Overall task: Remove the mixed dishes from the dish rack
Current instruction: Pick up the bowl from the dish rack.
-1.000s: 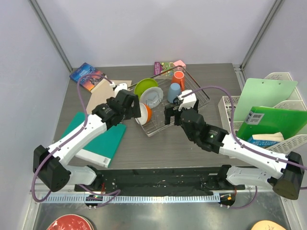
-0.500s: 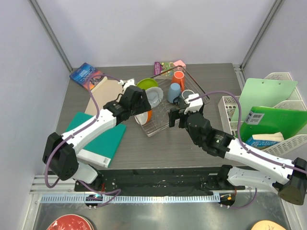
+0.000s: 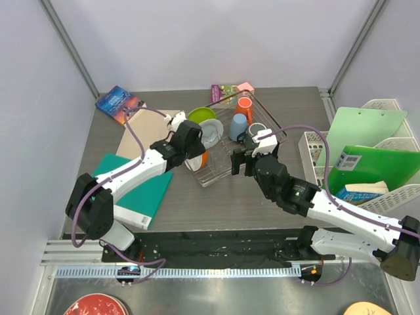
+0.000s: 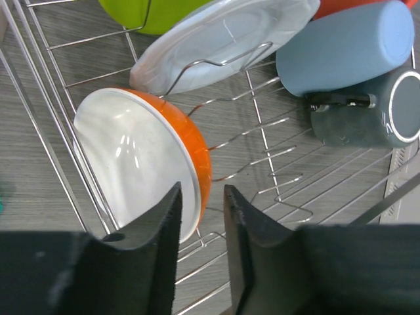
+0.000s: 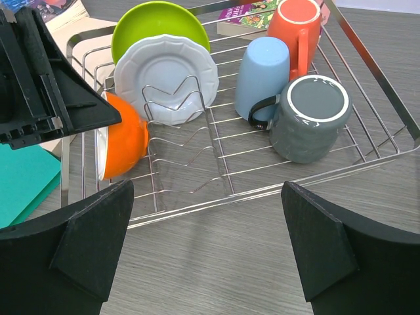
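The wire dish rack (image 5: pixel 367 65) holds a lime-green plate (image 5: pixel 157 23), a pale plate (image 5: pixel 164 72), a light blue cup (image 5: pixel 262 75), an orange mug (image 5: pixel 295 26) and a dark grey mug (image 5: pixel 312 118). A white bowl with an orange outside (image 4: pixel 131 157) leans on its edge at the rack's left end. My left gripper (image 4: pixel 202 190) straddles the bowl's rim. Its jaws are narrow, and a gap shows between the right finger and the orange side. My right gripper (image 5: pixel 207 190) hovers wide open over the table, just in front of the rack's near edge.
A teal book (image 3: pixel 141 190) lies left of the rack, with a tan board (image 3: pixel 141 128) and a blue book (image 3: pixel 118 102) behind it. More books (image 3: pixel 226 92) sit behind the rack. White lattice baskets (image 3: pixel 377 105) with green folders stand at the right.
My left arm has reached in to the bowl and its jaws have narrowed around the rim. The right gripper has barely moved and stays wide open.
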`<control>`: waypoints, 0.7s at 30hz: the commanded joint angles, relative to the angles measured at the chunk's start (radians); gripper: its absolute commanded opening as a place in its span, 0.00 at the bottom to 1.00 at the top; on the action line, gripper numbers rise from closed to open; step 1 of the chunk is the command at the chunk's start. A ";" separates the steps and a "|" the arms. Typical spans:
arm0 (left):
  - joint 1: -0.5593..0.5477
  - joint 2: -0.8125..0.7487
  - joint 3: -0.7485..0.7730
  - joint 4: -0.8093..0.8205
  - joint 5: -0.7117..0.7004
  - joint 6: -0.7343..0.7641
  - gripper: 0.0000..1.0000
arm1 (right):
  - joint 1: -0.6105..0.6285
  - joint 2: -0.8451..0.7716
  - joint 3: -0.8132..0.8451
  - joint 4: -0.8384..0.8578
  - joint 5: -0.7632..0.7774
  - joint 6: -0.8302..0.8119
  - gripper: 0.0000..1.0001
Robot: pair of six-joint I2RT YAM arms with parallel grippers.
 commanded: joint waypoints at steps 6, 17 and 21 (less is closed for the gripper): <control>-0.003 0.031 -0.034 0.099 -0.041 -0.050 0.34 | -0.001 0.015 0.006 0.038 0.024 0.016 1.00; -0.003 0.069 -0.067 0.130 -0.024 -0.068 0.04 | 0.000 0.024 0.000 0.033 0.023 0.023 1.00; -0.005 0.029 -0.069 0.114 -0.036 -0.039 0.00 | 0.000 0.018 -0.002 0.029 0.024 0.024 1.00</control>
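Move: The orange bowl stands on edge in the rack just under my left hand: its middle is about 3 cm to the left, 1 cm ahead and 5 cm below, with its near-right rim under the finger gap. From that hand the white plate is some 8 cm ahead and 3 cm right, the green bowl about 13 cm straight ahead, and the blue cup roughly 10 cm ahead and 12 cm right. From my right hand the orange bowl lies about 18 cm left, 9 cm ahead and 14 cm lower. I sink my left hand about 3 cm onto the near-right rim of the orange bowl, fingers partly open so that one goes inside the bowl and the other outside its orange wall. Late in the descent I ease about 1 cm to the right and close the fingers almost shut, pinching the rim between the tips. ##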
